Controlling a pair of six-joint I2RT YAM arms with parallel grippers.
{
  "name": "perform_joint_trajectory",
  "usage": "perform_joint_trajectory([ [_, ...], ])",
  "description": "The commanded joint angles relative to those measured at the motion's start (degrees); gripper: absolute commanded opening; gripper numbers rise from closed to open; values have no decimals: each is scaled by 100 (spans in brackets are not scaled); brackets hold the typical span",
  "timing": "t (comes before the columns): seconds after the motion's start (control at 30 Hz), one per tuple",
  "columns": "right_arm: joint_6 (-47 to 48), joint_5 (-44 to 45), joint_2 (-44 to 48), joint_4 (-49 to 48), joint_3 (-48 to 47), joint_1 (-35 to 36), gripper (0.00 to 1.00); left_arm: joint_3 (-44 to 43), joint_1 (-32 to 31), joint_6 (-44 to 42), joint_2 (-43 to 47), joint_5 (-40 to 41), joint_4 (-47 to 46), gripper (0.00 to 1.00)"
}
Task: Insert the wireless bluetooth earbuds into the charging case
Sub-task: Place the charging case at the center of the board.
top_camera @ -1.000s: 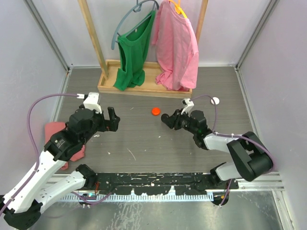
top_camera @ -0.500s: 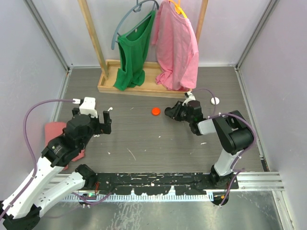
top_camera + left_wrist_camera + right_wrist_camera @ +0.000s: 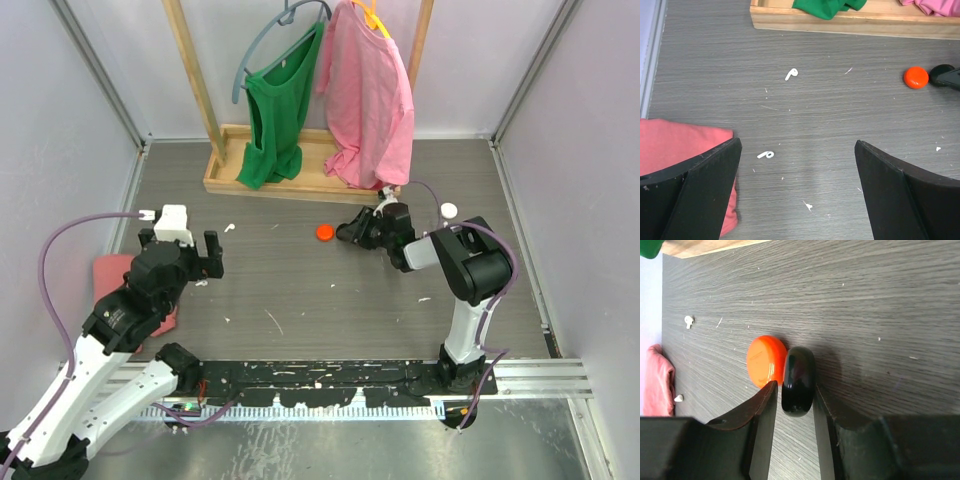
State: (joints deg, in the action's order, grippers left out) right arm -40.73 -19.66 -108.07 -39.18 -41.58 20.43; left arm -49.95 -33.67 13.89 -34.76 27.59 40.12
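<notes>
Two white wireless bluetooth earbuds lie on the grey table, one (image 3: pixel 791 74) farther off and one (image 3: pixel 766 155) close to my left finger. My left gripper (image 3: pixel 799 144) hovers open above them, holding nothing. A black glossy rounded charging case (image 3: pixel 798 381) stands on edge against an orange round puck (image 3: pixel 765 361). My right gripper (image 3: pixel 794 387) is closed round the black case, one finger touching it and only a sliver showing at the other. From above, the case (image 3: pixel 345 233) sits just right of the orange puck (image 3: pixel 325 232).
A white round puck (image 3: pixel 448 210) lies behind my right arm. A wooden rack base (image 3: pixel 225 178) with a green top and a pink shirt stands at the back. A pink cloth (image 3: pixel 112 272) lies at the left edge, under my left arm.
My right gripper has carried the black case back and left until it rests against the orange puck, and its jaws have eased slightly. My left gripper has drawn back to the left.
</notes>
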Motion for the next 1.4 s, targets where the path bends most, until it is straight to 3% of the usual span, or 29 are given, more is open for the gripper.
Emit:
perform_joint_trajectory([
  [0.0, -12, -149, -9, 158, -241, -16, 42, 18, 88, -21, 129, -47, -302, 98],
  [0.4, 370, 420, 419, 1317, -236, -12, 60, 43, 146, 0, 220, -159, -303, 98],
  [0.47, 480, 562, 531, 1585, -236, -12, 67, 40, 142, 7, 236, -174, -300, 98],
  [0.67, 843, 1010, 1053, 2213, -97, -13, 78, 61, 150, 1, 332, -156, -285, 98],
  [1.03, 1730, 2527, 2204, 3931, -157, -113, 89, 56, 185, 57, 427, -79, -225, 98],
  [1.23, 1772, 3565, 2633, 4386, -157, -643, 94, 88, 203, 152, 468, 17, -182, 98],
  [1.37, 1748, 3721, 2710, 4354, -236, -1390, 94, 90, 226, 208, 459, -9, -149, 98],
])
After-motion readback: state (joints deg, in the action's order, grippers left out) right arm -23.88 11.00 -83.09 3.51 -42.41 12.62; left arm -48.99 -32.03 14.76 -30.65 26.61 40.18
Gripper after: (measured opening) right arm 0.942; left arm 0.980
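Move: The right hand has the black charging case right at its fingertips, about 1 cm to its left and 1 cm lower, down at the board. The orange case stands some 6 cm to this hand's left and level with it; the wooden tray's middle is about 20 cm ahead and 14 cm left, and the white round case about 7 cm ahead and 28 cm right. From the left hand, the charging case lies roughly 17 cm ahead, 33 cm right and 23 cm below. The right fingers let go of the black charging case, spreading from about a third open to nearly wide while the hand at first hardly shifts. Then it pulls off to the right, away from both cases and towards the white one, faster and faster for some 17 cm, with a slight rise and drift back. On the way the wrist rolls some 35 degrees, left side down, and swings clockwise. ##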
